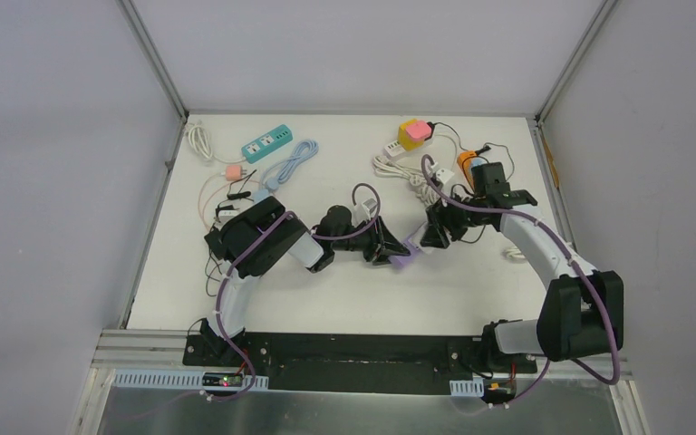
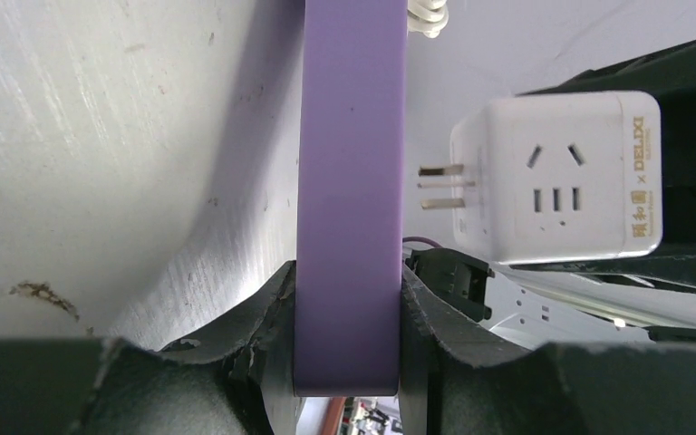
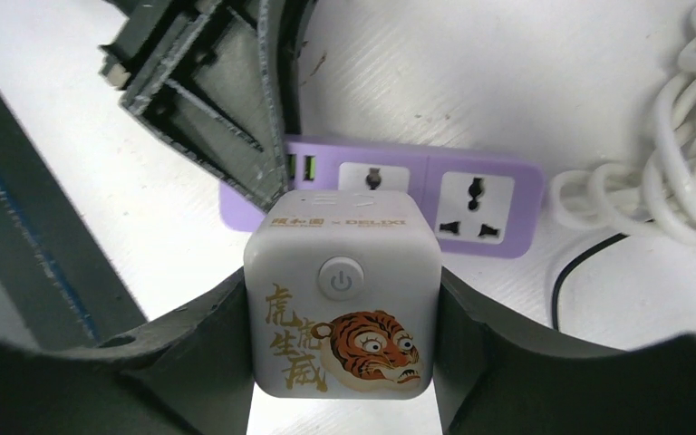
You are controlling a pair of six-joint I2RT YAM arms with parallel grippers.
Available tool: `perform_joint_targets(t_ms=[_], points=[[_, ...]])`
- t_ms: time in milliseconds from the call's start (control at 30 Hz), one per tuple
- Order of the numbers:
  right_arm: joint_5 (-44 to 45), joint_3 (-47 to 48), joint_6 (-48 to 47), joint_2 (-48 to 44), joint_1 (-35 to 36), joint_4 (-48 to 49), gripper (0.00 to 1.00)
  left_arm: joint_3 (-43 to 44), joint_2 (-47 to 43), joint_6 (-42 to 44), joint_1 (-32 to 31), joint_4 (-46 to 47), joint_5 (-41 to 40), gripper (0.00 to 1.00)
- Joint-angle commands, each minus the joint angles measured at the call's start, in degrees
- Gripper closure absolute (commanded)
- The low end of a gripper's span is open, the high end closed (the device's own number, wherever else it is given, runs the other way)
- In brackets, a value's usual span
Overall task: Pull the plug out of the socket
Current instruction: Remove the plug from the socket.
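The socket is a purple power strip [image 2: 349,181], seen edge-on, with my left gripper [image 2: 349,299] shut on its end. The plug is a white cube adapter [image 3: 343,308] with a tiger picture and a power button. My right gripper [image 3: 343,326] is shut on its two sides. In the left wrist view the cube [image 2: 557,177] hangs beside the strip with its metal prongs [image 2: 441,186] bare, their tips just short of the strip's face. From above, both grippers meet at mid-table over the purple strip [image 1: 406,251].
A coiled white cable [image 3: 680,172] lies right of the strip. At the back stand a teal power strip [image 1: 266,144], a yellow and pink cube [image 1: 414,132], a white strip [image 1: 394,149], an orange item [image 1: 465,160] and a light blue cable [image 1: 294,163].
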Motion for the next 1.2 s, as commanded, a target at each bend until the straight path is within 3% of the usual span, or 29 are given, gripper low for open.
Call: perform_joint_targets(t_ms=[0, 200, 300, 567, 767, 933, 1167], points=[[-10.4, 1.9, -2.3, -4.0, -2.6, -4.0, 1.00, -0.4, -0.3, 0.6, 0.8, -3.4, -3.8, 1.00], [-21.4, -0.5, 3.2, -4.0, -9.4, -0.1, 1.00, -1.5, -1.7, 0.7, 0.8, -2.9, -4.7, 0.99], [-23.1, -1.9, 5.1, -3.8, -10.5, 2.1, 1.00, -2.5, -3.1, 1.1, 0.9, -3.5, -5.1, 0.81], [-24.9, -4.3, 9.1, -3.2, -12.1, 6.7, 1.00, -4.8, -7.0, 3.1, 0.8, -8.3, -6.6, 0.48], [-26.0, -5.5, 10.9, -3.6, -13.6, 8.7, 1.00, -2.8, -15.0, 14.2, 0.8, -30.4, -10.6, 0.34], [-26.3, -6.3, 12.1, -3.9, -14.0, 10.0, 1.00, 0.3, -21.9, 24.6, 0.9, -50.3, -17.0, 0.33], [-27.2, -7.8, 15.3, -3.7, -14.6, 13.3, 1.00, 2.9, -32.6, 33.8, 0.8, -65.5, -26.8, 0.32]])
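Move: The left fingers hold the purple socket strip near its cordless end; its middle lies about 4 cm ahead and 4 cm right of that hand. The white plug, already clear of the strip with its prongs bare, is pinched in the right fingers, some 3 cm ahead, 6 cm right and 4 cm above the left hand. From the right hand, the strip's middle is about 1 cm back, 4 cm left and 6 cm down; the white cord coil is roughly 12 cm ahead, 1 cm left and 8 cm down. Upward first: the right hand lifts the already freed plug about 3 cm farther off the socket strip, tilting its fingers up towards level by some 25 degrees, then keeps it nearly still. The left hand holds the strip at first, then opens, lets go and draws back to the left about 7 cm, increasingly fast, its fingers tipping down some 30 degrees. ##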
